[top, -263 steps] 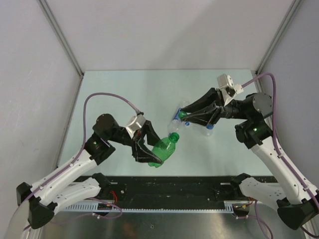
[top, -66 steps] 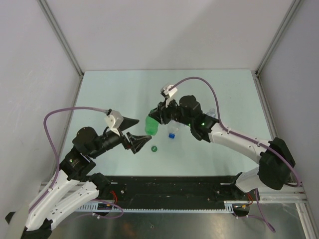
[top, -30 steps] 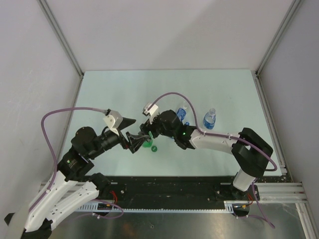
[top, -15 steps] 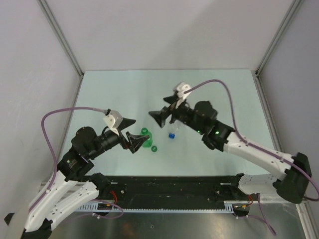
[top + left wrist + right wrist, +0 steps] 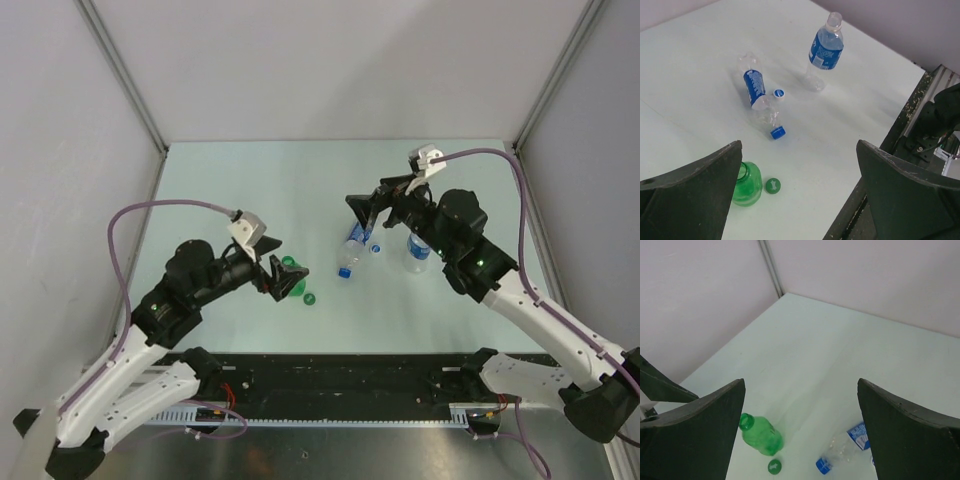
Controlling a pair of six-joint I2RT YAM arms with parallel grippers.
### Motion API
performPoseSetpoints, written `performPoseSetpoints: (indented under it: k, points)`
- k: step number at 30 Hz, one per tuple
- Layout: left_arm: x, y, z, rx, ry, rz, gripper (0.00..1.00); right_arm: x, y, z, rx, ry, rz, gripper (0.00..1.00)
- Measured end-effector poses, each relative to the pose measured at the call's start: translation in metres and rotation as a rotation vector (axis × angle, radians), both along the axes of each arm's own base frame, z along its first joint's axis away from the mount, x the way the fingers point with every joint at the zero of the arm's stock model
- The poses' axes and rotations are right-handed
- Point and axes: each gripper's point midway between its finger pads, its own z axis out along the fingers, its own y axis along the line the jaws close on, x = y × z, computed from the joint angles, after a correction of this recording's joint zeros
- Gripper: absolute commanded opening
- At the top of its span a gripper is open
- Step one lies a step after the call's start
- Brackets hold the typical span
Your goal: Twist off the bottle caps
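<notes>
The green bottle [image 5: 297, 288] stands upright and uncapped, also in the left wrist view [image 5: 746, 183] and right wrist view [image 5: 760, 435]. Its green cap [image 5: 310, 298] lies beside it on the table [image 5: 772, 185] [image 5: 774, 467]. A clear blue-labelled bottle [image 5: 353, 243] lies on its side with its blue cap [image 5: 777, 132] on. A small loose cap [image 5: 778, 93] lies next to it. A second clear bottle [image 5: 824, 50] stands upright. My left gripper [image 5: 284, 276] [image 5: 799, 144] is open and empty above the green bottle. My right gripper [image 5: 372, 200] [image 5: 801, 382] is open and empty above the lying bottle.
The pale green table [image 5: 250, 190] is bounded by grey walls with metal corner posts [image 5: 120, 75]. A black rail [image 5: 350, 375] runs along the near edge. My right arm partly hides the upright clear bottle [image 5: 418, 250] in the top view.
My right arm has swung back to the right, away from the green bottle. My left gripper has shifted slightly right. The green bottle stands free with its cap lying beside it.
</notes>
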Motion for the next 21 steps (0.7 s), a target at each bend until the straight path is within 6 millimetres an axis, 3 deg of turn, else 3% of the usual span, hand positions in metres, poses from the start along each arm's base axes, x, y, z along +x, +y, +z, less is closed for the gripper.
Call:
performPoseSetpoints:
  k: [8,13,21]
  points:
    - [0.024,-0.020,-0.015,0.072,0.083,-0.002,1.00,0.005,-0.017,-0.015,-0.030,0.052,-0.045,0.97]
    - [0.055,-0.044,-0.028,0.133,0.159,-0.002,0.99,0.004,-0.027,-0.018,-0.045,0.065,-0.071,0.97]
    - [0.104,-0.083,-0.067,0.230,0.286,0.009,0.99,0.003,-0.049,-0.020,-0.078,0.068,-0.130,0.97]
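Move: The capped blue-label bottle lying on the table is about 17 cm ahead of the left hand, 17 cm to its right and some 25 cm below. The loose blue cap lies about 5 cm to the right of that bottle's middle and 2 cm nearer. The open green bottle stands about 3 cm ahead of the left hand, the green cap level with the hand and 4 cm to its right. From the right hand the lying bottle is about 6 cm ahead, straight in line, and 34 cm below. Touching nothing, the left hand heads for the lying blue-label bottle, swinging forward and to the right and sinking, about 15 cm in all and gathering speed. Its fingers stay wide open and tip some 20 degrees farther down. The right hand, open and high, backs off to its right by about 5 cm, sinking slightly. ##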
